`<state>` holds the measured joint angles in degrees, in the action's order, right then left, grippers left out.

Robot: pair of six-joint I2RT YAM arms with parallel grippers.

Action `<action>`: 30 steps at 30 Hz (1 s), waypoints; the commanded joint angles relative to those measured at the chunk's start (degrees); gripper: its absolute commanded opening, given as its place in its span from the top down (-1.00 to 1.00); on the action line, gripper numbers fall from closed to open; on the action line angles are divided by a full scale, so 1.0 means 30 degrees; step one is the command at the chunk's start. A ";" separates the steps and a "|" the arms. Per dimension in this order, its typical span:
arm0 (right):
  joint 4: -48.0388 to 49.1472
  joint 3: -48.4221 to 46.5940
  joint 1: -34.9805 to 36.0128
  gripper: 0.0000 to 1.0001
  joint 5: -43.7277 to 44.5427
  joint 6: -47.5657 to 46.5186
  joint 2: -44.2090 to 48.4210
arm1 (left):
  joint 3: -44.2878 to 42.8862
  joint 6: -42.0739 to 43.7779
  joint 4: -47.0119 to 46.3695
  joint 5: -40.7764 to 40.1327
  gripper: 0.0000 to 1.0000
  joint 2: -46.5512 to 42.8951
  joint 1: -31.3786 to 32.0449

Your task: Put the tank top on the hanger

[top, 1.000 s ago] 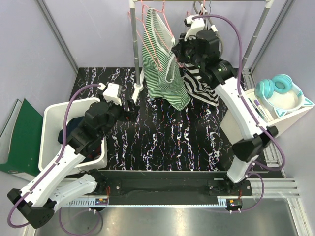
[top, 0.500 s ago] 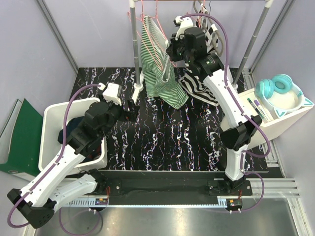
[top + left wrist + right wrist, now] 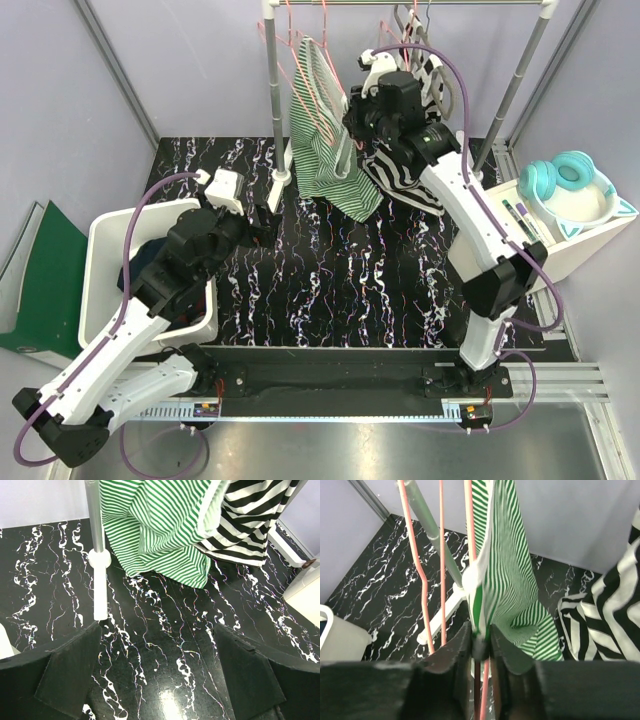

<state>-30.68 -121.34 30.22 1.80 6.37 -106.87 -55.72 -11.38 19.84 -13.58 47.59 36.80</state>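
Note:
The green-and-white striped tank top [image 3: 325, 150] hangs from the rail at the back, draped over a thin pink hanger [image 3: 322, 100]. My right gripper [image 3: 352, 125] is up at the garment's right side. In the right wrist view its fingers [image 3: 462, 650] stand a narrow gap apart, opening at the tank top's white-trimmed edge [image 3: 479, 590], and the hanger wire [image 3: 468, 520] runs down through that gap. My left gripper [image 3: 270, 205] hovers well above the black marbled table. It is wide open and empty [image 3: 157, 630], facing the tank top's hem [image 3: 160, 535].
The rack's pole [image 3: 275, 90] and white foot [image 3: 100, 590] stand left of the tank top. A bold black-and-white garment [image 3: 405, 180] hangs to its right. Spare pink hangers [image 3: 422, 580] dangle nearby. A white bin [image 3: 100, 250] sits left; headphones [image 3: 560, 180] lie on a box right.
My right gripper carried the tank top slightly left at the rail, then eased down and began to open. The left arm barely shifted.

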 commanded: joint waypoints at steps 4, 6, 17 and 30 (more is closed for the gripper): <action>0.1231 0.1159 -0.0053 0.02 -0.0542 -0.0365 0.3190 | -0.0029 0.0013 -0.0753 -0.0771 -0.98 -0.0484 -0.0049; 0.1232 0.1304 -0.0053 -0.33 -0.0542 -0.0512 0.3657 | -0.0087 -0.0075 -0.0607 -0.1154 -0.98 -0.0542 -0.0049; 0.3776 0.9967 -0.0053 -0.99 -0.2270 0.0773 1.0449 | 0.0234 -0.0808 0.0770 -0.2091 -0.98 -0.1713 -0.0136; 0.4864 2.1839 -0.0053 -0.99 0.0593 0.2475 1.8073 | 0.1114 0.0746 0.2323 -0.6077 -0.98 -0.3413 -0.0693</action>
<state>-18.74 -61.30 30.22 -2.39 11.86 -54.08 -52.71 -10.28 26.81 -27.57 38.30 35.11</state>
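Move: The tank top hangs on its pink hanger with its near edge still between the right hand's barely parted fingers; its middle is about 3 cm ahead, 4 cm left and 8 cm below. The black-and-white garment hangs some 12 cm right and 3 cm ahead, around 8 cm lower. From the idle left hand, the tank top is roughly 22 cm ahead, 13 cm right and 3 cm below. Right fingers open off the tank top, retreating 20 cm back and right; left hand swings 7 cm left. ##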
